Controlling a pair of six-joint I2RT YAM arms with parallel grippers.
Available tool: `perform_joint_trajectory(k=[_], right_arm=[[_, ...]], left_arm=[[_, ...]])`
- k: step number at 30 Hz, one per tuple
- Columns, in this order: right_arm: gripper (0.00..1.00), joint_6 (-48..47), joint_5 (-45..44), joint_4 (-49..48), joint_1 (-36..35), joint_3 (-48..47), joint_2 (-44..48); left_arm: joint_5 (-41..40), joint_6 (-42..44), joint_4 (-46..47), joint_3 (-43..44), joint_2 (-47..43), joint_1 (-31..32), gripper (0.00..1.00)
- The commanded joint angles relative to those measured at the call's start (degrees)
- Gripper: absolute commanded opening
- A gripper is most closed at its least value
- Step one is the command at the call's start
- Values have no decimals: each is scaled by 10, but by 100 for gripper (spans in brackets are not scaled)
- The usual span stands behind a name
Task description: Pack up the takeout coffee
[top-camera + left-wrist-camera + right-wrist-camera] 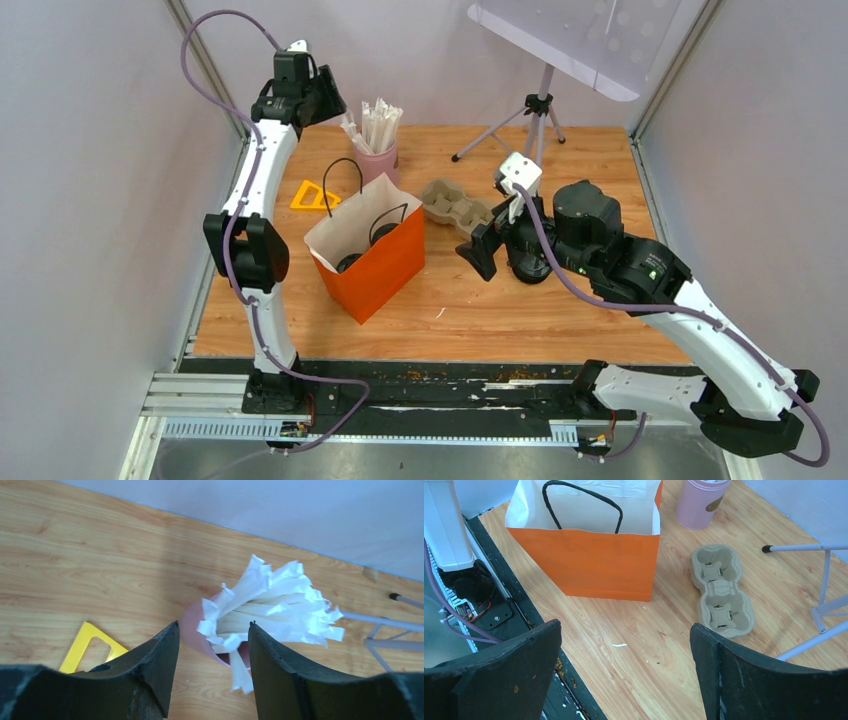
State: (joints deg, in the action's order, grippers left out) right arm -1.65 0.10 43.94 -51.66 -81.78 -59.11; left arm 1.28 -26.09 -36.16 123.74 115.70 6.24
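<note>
The takeout coffee sits inside the upright orange paper bag (385, 270). Only two black lids (349, 263) (384, 233) show through its open top, and the cup bodies are hidden. My left gripper (332, 103) hangs high at the back, over the pink cup of white sticks (192, 630). In the left wrist view the gripper (214, 630) is open with nothing between its fingers. My right gripper (478, 255) hovers to the right of the bag. The right wrist view shows that gripper (624, 630) wide open and empty above bare wood, facing the bag (589, 562).
A pulp two-cup carrier (455, 205) (721, 590) lies right of the bag. A yellow triangle frame (313, 197) (87, 647) lies left of the pink cup (378, 160). A tripod (535, 120) stands at the back right. The table's black front rail (400, 375) runs along the near edge.
</note>
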Motion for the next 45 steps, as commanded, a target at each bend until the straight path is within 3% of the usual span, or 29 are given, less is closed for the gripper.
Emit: perform_joint_trajectory(k=[1, 10, 45], right_arm=[[100, 13, 0, -13, 2, -19, 0], [100, 31, 0, -21, 2, -16, -13], [100, -17, -49, -17, 1, -6, -7]], left_arm=[[14, -3, 32, 24, 6, -24, 58], [148, -49, 138, -26, 26, -47, 48], [177, -33, 149, -63, 41, -46, 39]])
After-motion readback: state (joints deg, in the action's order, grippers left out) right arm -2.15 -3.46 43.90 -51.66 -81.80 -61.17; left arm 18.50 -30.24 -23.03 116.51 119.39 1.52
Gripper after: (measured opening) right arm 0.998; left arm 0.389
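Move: The straws it goes for stand in the pink cup: the bunch's middle is about 6 cm to the left hand's right, level with it in reach and some 5 cm below. The cup is roughly 7 cm right, 3 cm back and 13 cm below; the yellow triangle 6 cm left, 8 cm back, on the table; the orange bag about 28 cm back and 8 cm right. From the right hand the straws lie about 35 cm ahead and 18 cm left. Forward about 2.5 cm in the first half second, the left hand dips, sways slightly left and comes back up and right, then sinks slowly to some 4 cm lower than at the start, closing in on the straw tips. The wrist rolls its left side down and swings clockwise, about 15 degrees in all, while the empty fingers go on narrowing from roughly two-thirds to two-fifths open. ##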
